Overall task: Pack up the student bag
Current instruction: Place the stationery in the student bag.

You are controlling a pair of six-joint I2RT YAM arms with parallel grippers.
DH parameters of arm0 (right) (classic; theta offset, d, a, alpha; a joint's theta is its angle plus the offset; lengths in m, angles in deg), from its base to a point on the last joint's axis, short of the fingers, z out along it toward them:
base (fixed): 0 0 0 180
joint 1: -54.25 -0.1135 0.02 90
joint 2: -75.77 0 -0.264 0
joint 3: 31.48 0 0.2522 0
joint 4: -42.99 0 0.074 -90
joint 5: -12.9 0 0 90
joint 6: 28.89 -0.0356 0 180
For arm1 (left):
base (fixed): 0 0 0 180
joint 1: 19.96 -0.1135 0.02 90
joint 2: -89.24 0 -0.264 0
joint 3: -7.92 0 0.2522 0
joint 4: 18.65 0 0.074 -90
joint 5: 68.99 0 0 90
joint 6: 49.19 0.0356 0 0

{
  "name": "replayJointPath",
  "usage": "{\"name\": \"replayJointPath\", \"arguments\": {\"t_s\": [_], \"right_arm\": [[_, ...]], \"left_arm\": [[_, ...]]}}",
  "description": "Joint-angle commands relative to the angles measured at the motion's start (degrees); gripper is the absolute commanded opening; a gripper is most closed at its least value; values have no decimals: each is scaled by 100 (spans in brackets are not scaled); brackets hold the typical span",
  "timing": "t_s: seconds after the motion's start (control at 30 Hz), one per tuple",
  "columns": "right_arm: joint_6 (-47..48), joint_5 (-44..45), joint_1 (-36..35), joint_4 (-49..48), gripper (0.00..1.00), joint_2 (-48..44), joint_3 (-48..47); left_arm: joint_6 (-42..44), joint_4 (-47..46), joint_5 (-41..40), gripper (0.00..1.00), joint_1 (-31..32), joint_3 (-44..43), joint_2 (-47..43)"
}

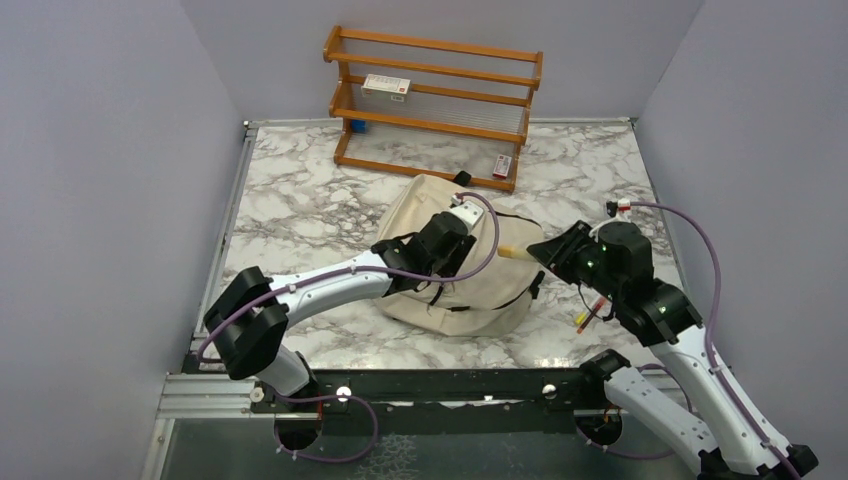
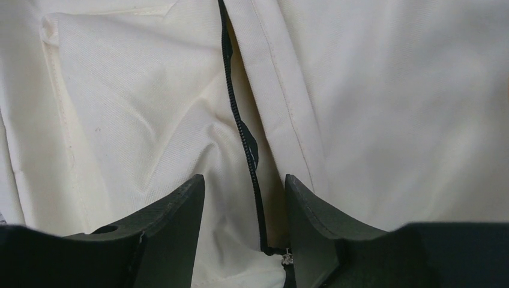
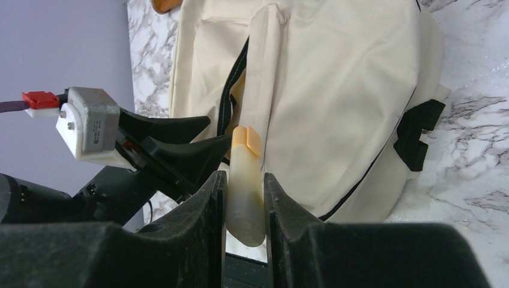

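The student bag (image 1: 497, 285), a cream fabric backpack with black straps, lies mid-table. My left gripper (image 1: 462, 240) is down on top of it. In the left wrist view its jaws (image 2: 245, 180) stand open over the bag's fabric (image 2: 390, 90), with the black zipper (image 2: 239, 120) running between the fingers. My right gripper (image 1: 535, 252) hovers at the bag's right side, shut on a whitish tube (image 3: 243, 156) with an orange cap (image 3: 246, 137). The cap end points at the zipper opening of the bag (image 3: 342, 90), close to the left gripper's fingers (image 3: 198, 123).
A wooden rack (image 1: 435, 100) stands at the back, holding a white box (image 1: 387, 87), a blue item (image 1: 357, 126) and a small card (image 1: 502, 165). Pens (image 1: 590, 312) lie by the right arm. Grey walls close in both sides.
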Motion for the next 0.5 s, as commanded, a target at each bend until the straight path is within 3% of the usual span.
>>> {"name": "replayJointPath", "arguments": {"t_s": [0.0, 0.17, 0.33, 0.47], "right_arm": [[-166, 30, 22, -232, 1, 47, 45], [-669, -227, 21, -365, 0, 214, 157], [-1296, -469, 21, -772, 1, 281, 489], [-1632, -664, 22, -1076, 1, 624, 585]], "left_arm": [[148, 146, -517, 50, 8, -240, 205], [210, 223, -570, 31, 9, -285, 295], [173, 249, -551, 0, 9, -307, 227], [84, 243, -481, 0, 9, -341, 79]]}}
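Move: The bag's zipper edge is almost between the left hand's open fingers, about 1 cm ahead, 1 cm left and 2 cm below; the yellow tube held by the right hand is some 13 cm to the left hand's right, 2 cm back and 8 cm higher. From the right hand, the bag's opening lies about 16 cm left, 4 cm ahead and 12 cm down; the pens lie 10 cm right, 8 cm back and 22 cm below. Sinking about 1.5 cm and easing about 1 cm left and slightly forward, the left hand shuts its half-open fingers and pinches the black zipper edge. Meanwhile the right hand, still gripping the yellow tube, heads down about 3 cm and left about 2 cm towards the opening, gathering speed, tipping the fingers down and rolling by some 10 degrees. ##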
